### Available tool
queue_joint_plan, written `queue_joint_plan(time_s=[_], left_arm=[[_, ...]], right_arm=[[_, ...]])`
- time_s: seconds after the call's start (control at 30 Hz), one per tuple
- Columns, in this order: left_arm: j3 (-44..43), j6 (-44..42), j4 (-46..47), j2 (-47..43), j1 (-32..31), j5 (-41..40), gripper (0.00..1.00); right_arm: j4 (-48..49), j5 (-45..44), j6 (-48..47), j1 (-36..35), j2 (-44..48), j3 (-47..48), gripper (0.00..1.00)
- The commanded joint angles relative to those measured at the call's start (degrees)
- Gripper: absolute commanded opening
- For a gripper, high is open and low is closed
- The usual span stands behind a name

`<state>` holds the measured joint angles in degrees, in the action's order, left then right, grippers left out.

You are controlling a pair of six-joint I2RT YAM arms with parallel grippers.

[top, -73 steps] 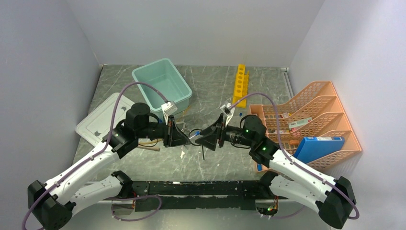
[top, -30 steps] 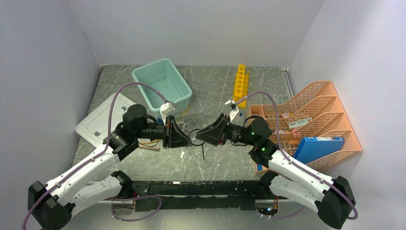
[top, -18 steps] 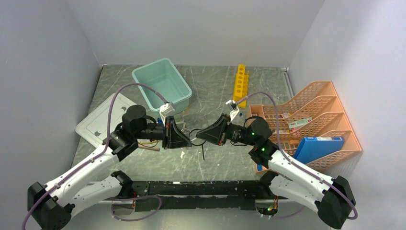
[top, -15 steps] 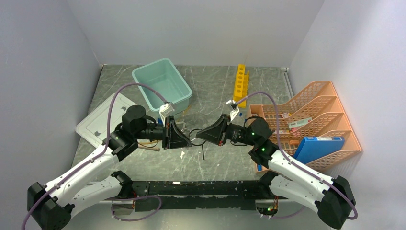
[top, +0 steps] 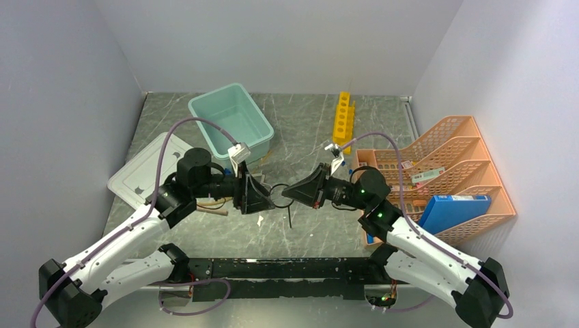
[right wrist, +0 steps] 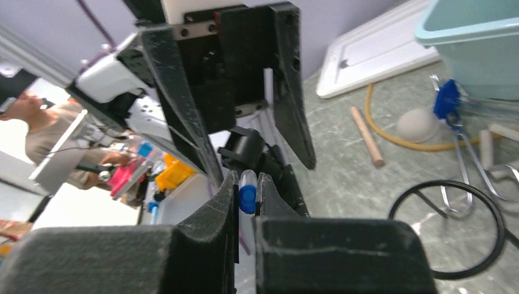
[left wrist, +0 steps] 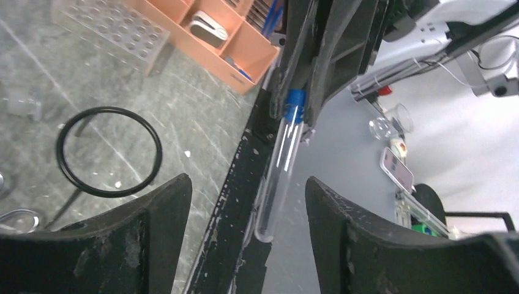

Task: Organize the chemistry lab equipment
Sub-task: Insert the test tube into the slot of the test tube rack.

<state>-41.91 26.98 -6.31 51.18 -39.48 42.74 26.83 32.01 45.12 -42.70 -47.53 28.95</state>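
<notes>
A clear tube with a blue cap (left wrist: pixel 278 174) hangs in the air between the two arms. My right gripper (right wrist: pixel 247 196) is shut on its capped end (right wrist: pixel 246 197). My left gripper (left wrist: pixel 248 211) stands open around the tube's rounded end, its fingers (left wrist: pixel 153 236) apart from the glass. In the top view the left gripper (top: pixel 263 195) and right gripper (top: pixel 291 193) face each other over the black wire ring stand (top: pixel 280 203), which lies on the table. The yellow test-tube rack (top: pixel 343 121) stands at the back. A wooden stick (right wrist: pixel 367 136), tan hose (right wrist: pixel 392 139), silver clip (right wrist: pixel 466 177) and another blue-capped tube (right wrist: pixel 450 101) lie near the tub.
A pale teal tub (top: pixel 231 123) sits at the back left with its grey-white lid (top: pixel 147 167) beside it. The orange mesh organiser (top: pixel 437 167) with a blue box (top: pixel 454 208) fills the right side. A pale perforated rack (left wrist: pixel 113 26) stands by the organiser.
My right gripper closed on the tube's capped end. My left gripper then opened and let go of the tube.
</notes>
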Motion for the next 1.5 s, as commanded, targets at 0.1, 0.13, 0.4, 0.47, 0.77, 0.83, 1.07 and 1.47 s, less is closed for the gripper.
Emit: queue_joint_plan(time_s=[0.1,0.13,0.4,0.47,0.77,0.83,1.07,1.47], left_arm=[[-5.8,-2.9,-8.7,-1.2,-0.2,-12.7,0.74],[-6.4,-3.4,-10.1,-1.2,-0.2,-14.8,0.75],[-9.5,-6.6,-18.5,-1.9,-0.2,-29.9,0.79],[-10.4,-7.4,-20.5,-2.3,-0.2,-33.1,0.85],[-10.3,-9.0,-24.4,-5.6,-0.2,-40.9,0.94],[-9.2,-8.7,-24.4,-6.4,-0.2,-41.6,0.94],[-8.2,-9.0,-26.3,-8.8,-0.2,-45.4,0.93],[-7.0,-10.8,-27.1,-11.3,-0.2,-49.3,0.93]], right_arm=[[-18.9,-8.4,-10.8,0.4,2.4,6.2,0.00],[-21.9,-10.8,-12.1,0.4,2.6,7.3,0.00],[-42.1,-32.5,-19.5,0.4,2.8,15.1,0.00],[-45.7,-38.8,-20.7,0.4,2.4,16.8,0.00],[-53.7,-55.7,-23.1,0.4,-1.2,21.5,0.00],[-54.7,-57.5,-23.1,0.4,-2.7,21.8,0.00],[-55.8,-62.0,-21.4,0.5,-7.6,21.6,0.00],[-51.0,-64.8,-18.6,3.4,-17.0,19.4,0.00]])
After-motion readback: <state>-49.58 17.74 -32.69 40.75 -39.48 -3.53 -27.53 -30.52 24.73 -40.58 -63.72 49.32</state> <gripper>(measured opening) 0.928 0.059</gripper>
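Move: The right hand holds the test tube by its blue cap. The clear test tube rack lies about 17 cm ahead, 20 cm to its right and 25 cm below. A glass bottle stands some 21 cm ahead and 2 cm right, the yellow rack about 42 cm ahead and 20 cm right, both on the table; the black ring stand is about 6 cm ahead, 3 cm left and 21 cm lower. From the left hand the clear rack is about 18 cm ahead, 25 cm right and 22 cm below. Still pinching the blue cap, the right hand carries the test tube towards the clear rack, about 15 cm right and 14 cm forward, sinking mostly late by some 12 cm, while it swings clockwise and tips until the fingers point forward and down. The left hand, already clear of the tube, opens wider and withdraws forward, then mainly left, some 11 cm in all to the left, turning counter-clockwise about 40 degrees. ##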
